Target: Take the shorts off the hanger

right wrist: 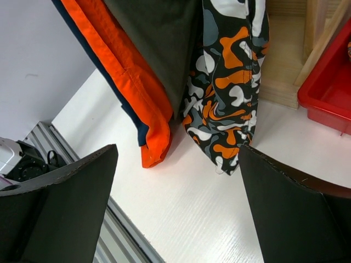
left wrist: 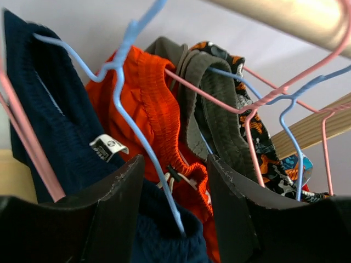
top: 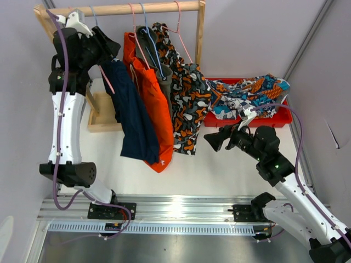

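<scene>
Several pairs of shorts hang on wire hangers from a wooden rail [top: 164, 7]: navy shorts [top: 131, 118], orange shorts [top: 153, 109], olive shorts [top: 159, 63] and blotch-print shorts [top: 186, 104]. My left gripper [top: 108, 50] is raised at the top of the navy pair. In the left wrist view this left gripper [left wrist: 175, 160] stands open, with the navy waistband [left wrist: 164, 235] and a blue hanger wire [left wrist: 129, 118] between its jaws. Low and to the right of the hanging clothes, my right gripper [top: 213, 140] is wide open. Nothing lies between the fingers of this right gripper [right wrist: 176, 150].
A red bin [top: 277, 118] at the back right holds teal-blue and orange print shorts [top: 247, 96]. The rack's wooden base [top: 101, 118] sits on the white table behind the navy pair. A metal rail [top: 175, 211] runs along the near edge.
</scene>
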`<state>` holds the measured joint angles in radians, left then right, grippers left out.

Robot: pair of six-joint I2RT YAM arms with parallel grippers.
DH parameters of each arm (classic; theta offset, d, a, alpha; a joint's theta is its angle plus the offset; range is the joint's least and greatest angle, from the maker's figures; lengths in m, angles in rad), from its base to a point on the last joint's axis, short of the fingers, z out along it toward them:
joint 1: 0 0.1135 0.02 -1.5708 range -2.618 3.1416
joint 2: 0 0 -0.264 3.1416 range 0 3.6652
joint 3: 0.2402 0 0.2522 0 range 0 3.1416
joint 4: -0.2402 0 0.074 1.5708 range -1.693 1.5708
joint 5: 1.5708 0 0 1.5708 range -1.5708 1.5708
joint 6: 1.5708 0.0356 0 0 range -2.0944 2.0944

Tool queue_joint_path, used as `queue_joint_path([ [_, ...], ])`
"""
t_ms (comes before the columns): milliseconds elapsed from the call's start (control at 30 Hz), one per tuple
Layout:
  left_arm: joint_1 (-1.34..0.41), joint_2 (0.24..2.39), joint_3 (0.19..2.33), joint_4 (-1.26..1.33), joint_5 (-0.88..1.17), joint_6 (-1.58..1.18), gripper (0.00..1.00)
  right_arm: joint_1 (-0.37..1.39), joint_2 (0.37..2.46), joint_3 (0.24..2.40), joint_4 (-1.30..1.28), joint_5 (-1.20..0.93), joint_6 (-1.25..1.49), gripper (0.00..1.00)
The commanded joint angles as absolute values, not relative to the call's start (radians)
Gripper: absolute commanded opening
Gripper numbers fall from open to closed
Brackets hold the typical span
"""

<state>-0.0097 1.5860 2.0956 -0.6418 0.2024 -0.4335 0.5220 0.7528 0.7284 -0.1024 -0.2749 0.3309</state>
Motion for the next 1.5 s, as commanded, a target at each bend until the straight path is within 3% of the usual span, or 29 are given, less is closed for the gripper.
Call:
queue_joint_path([
  [0, -0.035, 1.592, 2.152, -0.621, 0.163, -0.454, 0.55, 0.526, 0.736, 0.750, -0.117, -0.249, 0.304, 0.99],
  [100, -0.046, 1.608, 2.143, -0.606, 0.149, -0.451, 0.53, 0.526, 0.739, 0.752, -0.121, -0.244, 0.299, 0.99],
  [167, -0.054, 1.617, 2.146, -0.604, 0.140, -0.449, 0.47, 0.526, 0.744, 0.752, -0.121, -0.242, 0.298, 0.99],
  [200, -0.054, 1.621, 2.148, -0.604, 0.137, -0.452, 0.31, 0.526, 0.744, 0.750, -0.118, -0.242, 0.298, 0.99],
  [333, -0.058, 1.628, 2.148, -0.612, 0.132, -0.454, 0.00, 0.526, 0.752, 0.749, -0.117, -0.236, 0.293, 0.99],
  [667, -0.095, 1.563, 2.258, -0.721, 0.097, -0.422, 0.00, 0.538, 0.767, 0.831, -0.078, -0.305, 0.325, 0.99],
  [833, -0.095, 1.533, 2.376, -0.782, 0.143, -0.456, 0.00, 0.722, 0.848, 1.015, -0.078, -0.252, 0.304, 0.99],
  [1000, -0.098, 1.456, 2.260, -0.750, 0.161, -0.486, 0.00, 1.037, 1.009, 1.276, -0.114, 0.044, 0.154, 0.99],
  [1133, -0.098, 1.393, 2.163, -0.727, 0.161, -0.497, 0.00, 1.218, 1.172, 1.396, -0.071, 0.150, 0.103, 1.00],
  [1467, -0.098, 1.286, 2.028, -0.686, 0.193, -0.529, 0.00, 1.315, 1.558, 1.687, 0.057, 0.225, 0.066, 0.99],
])
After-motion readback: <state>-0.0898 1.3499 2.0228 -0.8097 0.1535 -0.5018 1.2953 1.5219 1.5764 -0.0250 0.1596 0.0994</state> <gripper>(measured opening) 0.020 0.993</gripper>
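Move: The near arm of the blue hanger carrying the navy shorts stands between the left hand's half-open fingers, about 2 cm ahead, 1 cm right and 2 cm below. The rail runs some 8 cm ahead and 10 cm above, straight ahead; an empty pink hanger hangs about 7 cm left, level, 2 cm lower. From the right hand the navy shorts lie about 27 cm left and 10 cm ahead, orange shorts 20 cm left and 11 ahead, camouflage shorts 8 cm left and 12 ahead, all some 3 cm higher. The blue hanger's near arm is pinched by the left fingers, which ease forward and down a little as they shut on it; still gripping, the left hand draws it back about 11 cm from the rail, rising some 8 cm on the way and then sinking slightly. Partway through, the open right hand sweeps left about 27 cm and up towards the navy shorts, turning some 25 degrees. ##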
